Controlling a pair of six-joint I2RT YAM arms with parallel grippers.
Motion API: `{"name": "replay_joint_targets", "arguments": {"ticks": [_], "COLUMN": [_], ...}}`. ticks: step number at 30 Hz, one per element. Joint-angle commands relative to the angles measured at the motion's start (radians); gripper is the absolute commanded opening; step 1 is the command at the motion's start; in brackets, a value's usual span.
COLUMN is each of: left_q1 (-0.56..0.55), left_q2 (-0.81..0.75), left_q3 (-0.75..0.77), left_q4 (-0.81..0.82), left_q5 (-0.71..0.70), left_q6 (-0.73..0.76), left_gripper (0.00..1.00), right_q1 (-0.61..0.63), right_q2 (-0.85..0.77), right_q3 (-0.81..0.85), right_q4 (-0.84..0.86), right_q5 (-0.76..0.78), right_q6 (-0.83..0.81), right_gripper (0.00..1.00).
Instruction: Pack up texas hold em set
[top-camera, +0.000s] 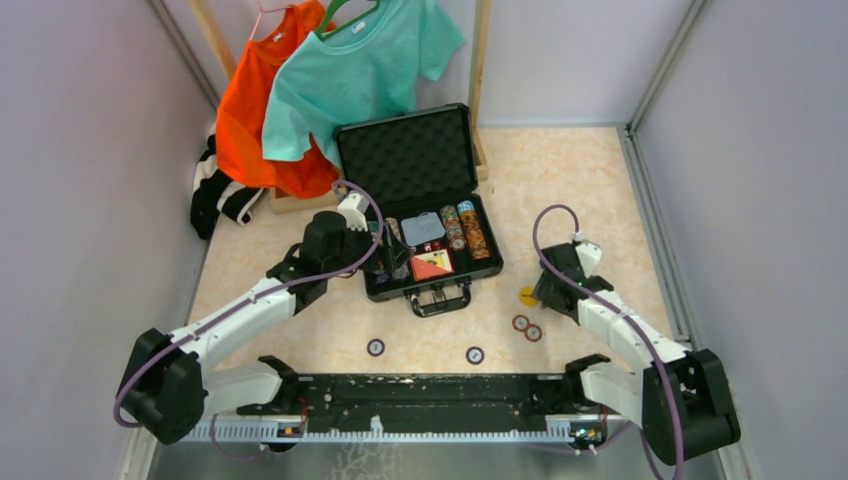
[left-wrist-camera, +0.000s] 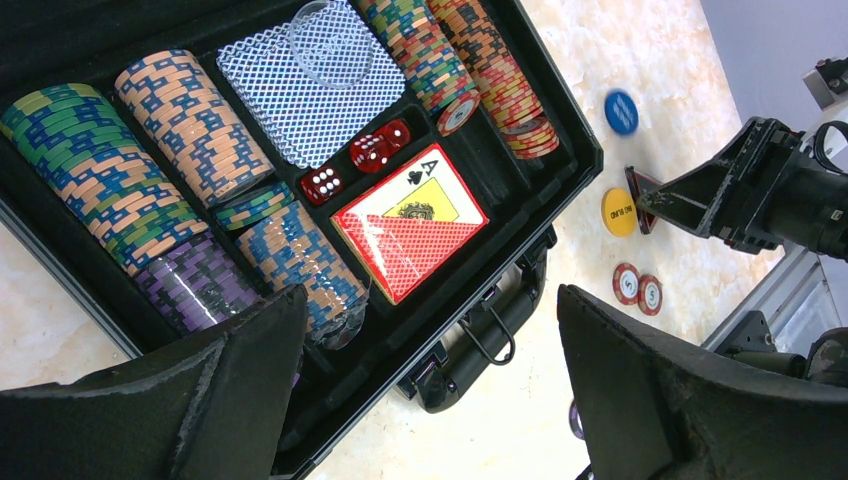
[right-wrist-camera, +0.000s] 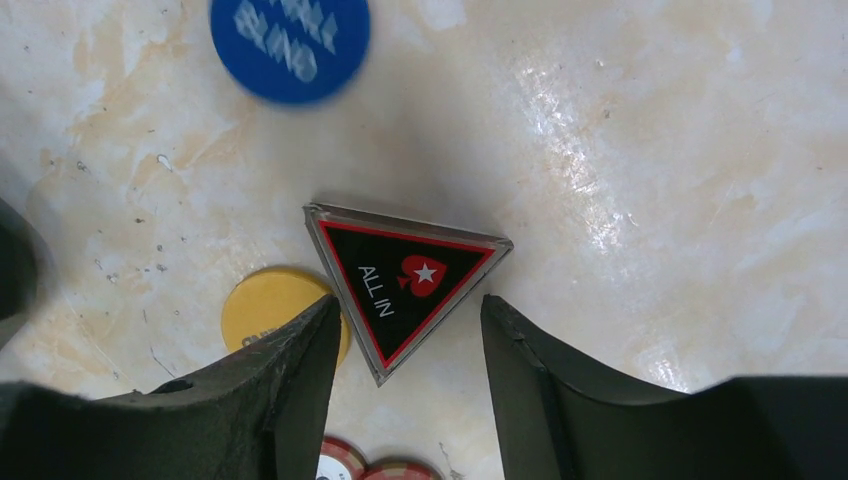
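Note:
The black briefcase (top-camera: 485, 262) lies open at mid-table, its foam lid (top-camera: 405, 155) raised. Inside it are rows of multicoloured chips (left-wrist-camera: 135, 195), a clear card box (left-wrist-camera: 310, 85), red dice (left-wrist-camera: 372, 150) and the red-orange card box (left-wrist-camera: 410, 232). My left gripper (top-camera: 390, 262) is open and empty over the case's front left, behind and left of the handle (left-wrist-camera: 490, 335). My right gripper (right-wrist-camera: 408, 318) is open, its fingertips (right-wrist-camera: 325, 315) on either side of the lower corner of a black triangular "ALL IN" token (right-wrist-camera: 405, 270) on the table. A yellow button (right-wrist-camera: 262, 305) and a blue button (right-wrist-camera: 290, 40) lie beside the token.
Two red chips (top-camera: 527, 327) lie near my right arm, and two dark chips (top-camera: 375, 347) lie in front of the case. An orange shirt and a teal shirt (top-camera: 360, 70) hang on a wooden rack behind the case. Grey walls close in both sides.

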Motion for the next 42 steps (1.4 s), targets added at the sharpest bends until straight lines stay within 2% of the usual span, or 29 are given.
{"name": "replay_joint_targets", "arguments": {"ticks": [1, 6, 10, 12, 19, 28, 42], "left_q1": [-0.005, -0.005, -0.005, -0.005, -0.005, -0.004, -0.005], "left_q2": [0.007, 0.005, -0.007, -0.011, -0.001, -0.007, -0.002], "left_q3": [-0.004, -0.003, -0.005, -0.006, -0.008, -0.01, -0.012], "left_q4": [0.022, 0.016, 0.012, 0.01, 0.017, 0.017, 0.02], "left_q5": [0.006, 0.005, -0.006, -0.01, 0.001, -0.001, -0.005], "left_q6": [0.013, 0.016, 0.018, 0.018, 0.017, 0.016, 0.016], "left_gripper": [0.99, 0.99, 0.99, 0.99, 0.99, 0.99, 0.99], "right_q1": [-0.006, -0.005, -0.004, -0.005, -0.006, -0.004, -0.006], "right_q2": [-0.043, -0.038, -0.008, 0.008, 0.021, 0.122, 0.143], "right_q3": [0.044, 0.067, 0.074, 0.085, 0.116, 0.131, 0.128], "right_q4": [-0.014, -0.018, -0.007, -0.011, -0.015, -0.028, 0.012], "right_q5": [0.012, 0.011, 0.002, 0.009, 0.056, 0.086, 0.134], "right_q6": [-0.017, -0.03, -0.042, -0.039, 0.083, 0.257, 0.408], "right_gripper": [0.54, 0.57, 0.76, 0.82, 0.84, 0.85, 0.85]}}
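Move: The black ALL IN triangle lies flat on the table, almost directly under the right fingertips, about 2 cm down and perhaps 1 cm ahead. The yellow big-blind button touches it, some 4 cm left and 2 cm ahead of the right hand; the blue small-blind button is about 5 cm straight ahead, and the pair of red chips about 5 cm left and 5 cm back. From the left hand, the triangle is roughly 35 cm right, 6 cm back and 15 cm below. The ALL IN triangle is left ungrasped as the right hand opens its half-closed fingers much wider and rises about 1 cm, then eases forward over it, some 2.5 cm in all, towards the blue button, with a brief dip on the way. Meanwhile the wrist turns about 20 degrees clockwise, leaving the fingers astride the triangle, which is nearer the rear finger. ##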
